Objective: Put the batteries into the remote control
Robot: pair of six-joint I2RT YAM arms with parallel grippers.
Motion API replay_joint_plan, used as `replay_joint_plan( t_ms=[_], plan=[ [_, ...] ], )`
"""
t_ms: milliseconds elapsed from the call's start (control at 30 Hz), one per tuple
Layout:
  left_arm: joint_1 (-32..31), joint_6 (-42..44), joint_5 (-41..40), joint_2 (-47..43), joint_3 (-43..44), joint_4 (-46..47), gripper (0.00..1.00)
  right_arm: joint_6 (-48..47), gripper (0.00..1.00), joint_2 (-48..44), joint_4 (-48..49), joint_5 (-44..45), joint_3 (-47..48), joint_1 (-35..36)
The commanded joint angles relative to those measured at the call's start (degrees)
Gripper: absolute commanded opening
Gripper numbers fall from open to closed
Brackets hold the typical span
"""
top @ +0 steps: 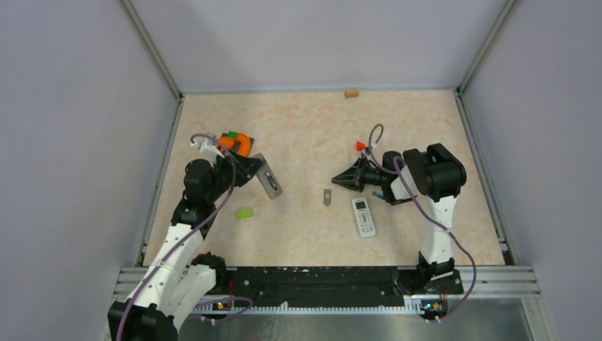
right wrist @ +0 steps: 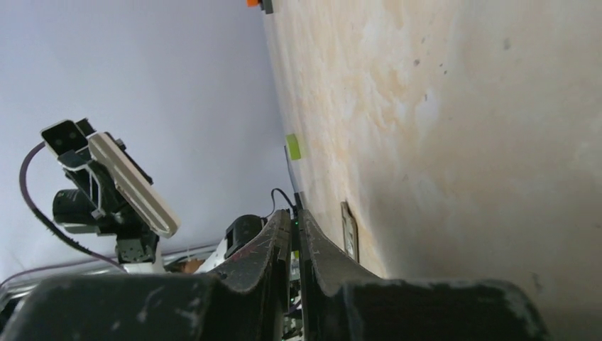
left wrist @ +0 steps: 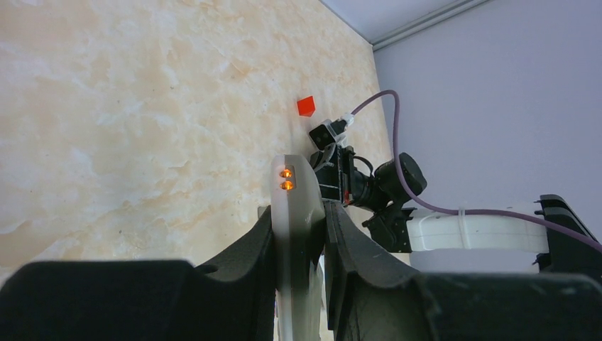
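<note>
My left gripper (top: 257, 172) is shut on the grey remote control (top: 269, 182), holding it off the table, back side up. A dark purple battery (top: 270, 178) lies in its open compartment. In the left wrist view the remote control (left wrist: 292, 206) stands clamped between the jaws of the left gripper (left wrist: 298, 217), two orange lights at its tip. My right gripper (top: 336, 182) hovers mid-table, pointing left towards the remote control, its jaws nearly together with nothing seen between them. The right gripper (right wrist: 294, 220) shows only a thin slit. The held remote control (right wrist: 133, 186) shows at the left of the right wrist view.
A grey battery cover (top: 327, 196) lies flat between the arms, and a white remote (top: 363, 217) with buttons sits below the right gripper. There is a green block (top: 243, 213), a red wedge (top: 360, 145), an orange and green object (top: 235, 142) and a tan block (top: 350, 92) by the back wall.
</note>
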Motion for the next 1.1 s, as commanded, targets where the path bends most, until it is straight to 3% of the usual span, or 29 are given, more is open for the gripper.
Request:
replay_joint_plan(
  t_ms=[0, 67, 167, 367, 533, 767, 1067],
  plan=[
    [0.33, 0.42, 0.03, -1.27, 2.44, 2.56, 0.0, -9.96, 0.11, -5.8, -10.69, 2.83, 1.97, -0.76],
    [0.33, 0.42, -0.09, -1.45, 2.35, 2.58, 0.0, -16.36, 0.14, -10.68, -18.77, 4.47, 2.78, -0.51],
    [0.33, 0.42, -0.45, -1.46, 2.31, 2.69, 0.0, -30.83, 0.18, -18.34, -39.09, 9.88, 5.81, 0.83],
    [0.42, 0.75, -0.98, -1.6, 1.96, 4.2, 0.0, -55.65, 0.3, -30.35, -63.16, 30.51, 10.55, 11.0],
    [0.51, 1.42, -2.42, -2.92, 2.31, 3.91, 0.0, -67.65, 0.35, -32.59, -70.13, 42.36, 11.58, 19.92],
    [0.59, 1.96, -6.46, -5.55, 2.04, 0.61, 0.0, -79.56, 0.31, -29.73, -76.77, 50.74, 15.0, 28.59],
    [0.68, 2.18, -6.81, -5.82, 1.98, -0.19, 0.0, -83.39, 0.31, -25.59, -79.74, 54.92, 17.88, 32.67]
  ],
)
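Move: The battery cover lies on the table about 4 cm back from my right fingertips, 2 cm left and 4 cm below. The white remote on the table is roughly 9 cm back and 8 cm right of that hand, the blue battery some 4 cm back and 12 cm right, the red block about 10 cm ahead and 8 cm right. From my left hand, high up and holding the open remote, the cover is about 21 cm right, level fore-and-aft and 23 cm below. I lift my right hand about 5 cm, slightly forward at first, then swing it back and left and sink over the near end of the battery cover, ending some 7 cm nearer my base and a little lower than I began. Meanwhile the wrist turns nearly 90 degrees, from pointing left to steeply down, and the fingers part moderately. My left hand keeps its hold on the open remote and drifts slightly left and up. ##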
